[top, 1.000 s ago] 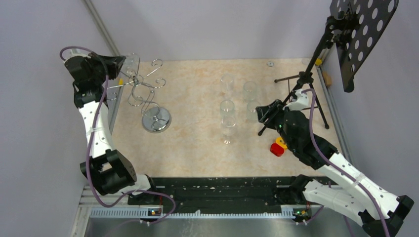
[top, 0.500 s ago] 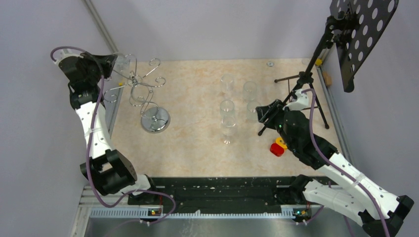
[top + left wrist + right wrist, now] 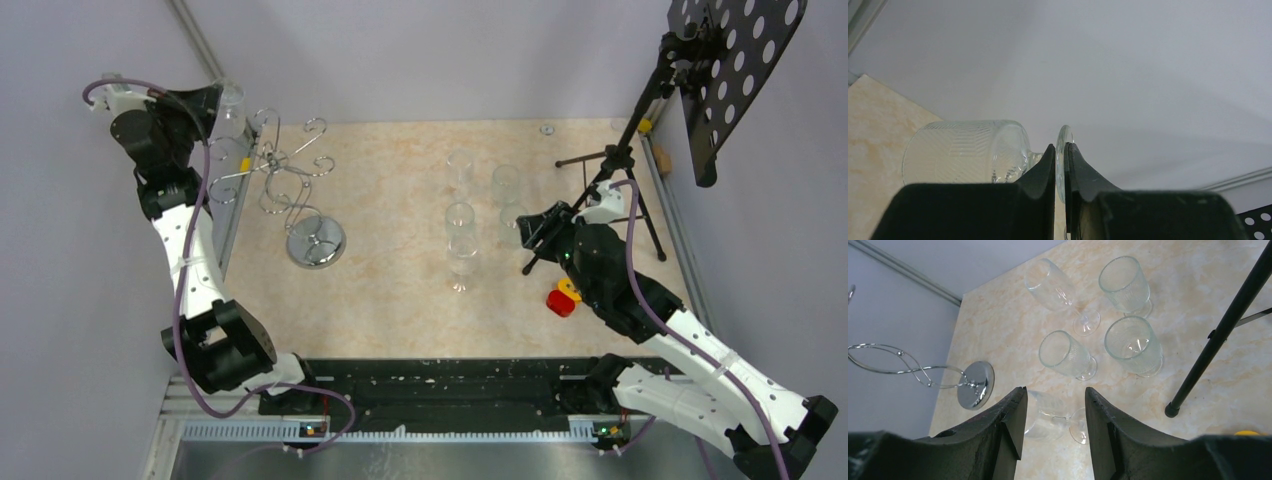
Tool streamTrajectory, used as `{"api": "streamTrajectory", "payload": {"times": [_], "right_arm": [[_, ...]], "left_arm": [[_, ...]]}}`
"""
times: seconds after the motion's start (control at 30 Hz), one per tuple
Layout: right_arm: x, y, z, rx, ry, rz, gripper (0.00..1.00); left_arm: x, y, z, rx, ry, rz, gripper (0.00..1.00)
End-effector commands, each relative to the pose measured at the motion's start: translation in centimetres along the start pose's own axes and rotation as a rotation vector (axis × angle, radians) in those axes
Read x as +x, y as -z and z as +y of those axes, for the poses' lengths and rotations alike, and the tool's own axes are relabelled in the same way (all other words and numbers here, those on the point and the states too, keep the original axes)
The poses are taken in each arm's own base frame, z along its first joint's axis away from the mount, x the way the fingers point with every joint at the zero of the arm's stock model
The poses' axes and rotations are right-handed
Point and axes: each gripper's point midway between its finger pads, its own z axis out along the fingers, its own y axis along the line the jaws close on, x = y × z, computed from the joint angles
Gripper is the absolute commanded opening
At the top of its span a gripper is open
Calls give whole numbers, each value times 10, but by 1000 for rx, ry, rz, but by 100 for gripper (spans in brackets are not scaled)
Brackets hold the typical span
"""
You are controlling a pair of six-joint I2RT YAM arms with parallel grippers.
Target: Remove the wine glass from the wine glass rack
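Observation:
The chrome wine glass rack (image 3: 290, 180) stands at the back left on its round mirrored base (image 3: 316, 241); it also shows in the right wrist view (image 3: 975, 385). My left gripper (image 3: 212, 100) is raised left of the rack's looping arms. It is shut on the foot of a ribbed wine glass (image 3: 230, 100). In the left wrist view the foot disc (image 3: 1064, 150) is pinched between the fingers, the bowl (image 3: 965, 152) lies sideways to the left, and no wire is around it. My right gripper (image 3: 530, 228) is open and empty, beside the glasses on the table.
Several clear glasses (image 3: 460, 215) stand mid-table; one stands below my right gripper (image 3: 1054, 395). A black tripod music stand (image 3: 610, 160) with a perforated plate (image 3: 730, 60) is at the back right. A red and yellow object (image 3: 562, 298) lies near the right arm.
My left gripper has moved up and to the left with the wine glass, away from the rack's arms. The rack stands in the same place. The right arm has not moved.

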Motion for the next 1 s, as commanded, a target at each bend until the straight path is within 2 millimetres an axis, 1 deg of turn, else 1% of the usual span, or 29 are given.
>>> {"api": "streamTrajectory", "payload": {"times": [0.0, 0.13, 0.27, 0.3, 0.4, 0.53, 0.57, 0.7, 0.8, 0.87, 0.97], "right_arm": [[-10, 2, 17, -61, -24, -24, 49], [-12, 3, 22, -86, -9, -26, 53], [-13, 7, 34, -167, 28, -23, 66], [-14, 8, 37, -189, 33, -27, 68], [-15, 10, 47, -240, 54, -25, 71], [-16, 12, 63, -314, 70, -17, 73], [-17, 12, 69, -338, 72, -18, 74], [-20, 15, 92, -444, 62, -21, 76], [-30, 22, 113, -547, 35, -56, 77], [-36, 29, 125, -614, 13, -79, 77], [-49, 43, 142, -724, -34, -128, 78]], "left_arm": [[-38, 27, -88, 256, -152, -142, 0], [-40, 44, -114, 319, -168, -150, 0], [-36, 65, -148, 413, -143, -114, 0], [-33, 71, -158, 452, -128, -92, 0], [-25, 87, -185, 569, -51, -19, 0], [-10, 105, -212, 692, 92, 104, 0], [-5, 107, -218, 711, 135, 139, 0], [34, 117, -247, 791, 274, 303, 0], [60, 129, -270, 868, 358, 413, 0], [74, 138, -281, 912, 430, 469, 0], [87, 155, -295, 975, 531, 547, 0]]}}
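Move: The left hand holds a wine glass by its foot. The right gripper, where it seems bound, lies some 50 cm right, 19 cm back and 17 cm lower. The rack's top is about 13 cm right, 5 cm back and 10 cm below the left hand; the nearest standing glass is some 44 cm right, 15 cm back and 37 cm below. From the right gripper, the held glass is about 20 cm ahead, 50 cm left and 10 cm up. Left hand, still pinching the glass foot, swings about 23 cm right, rising and backing; right gripper opens, moving up-left. ##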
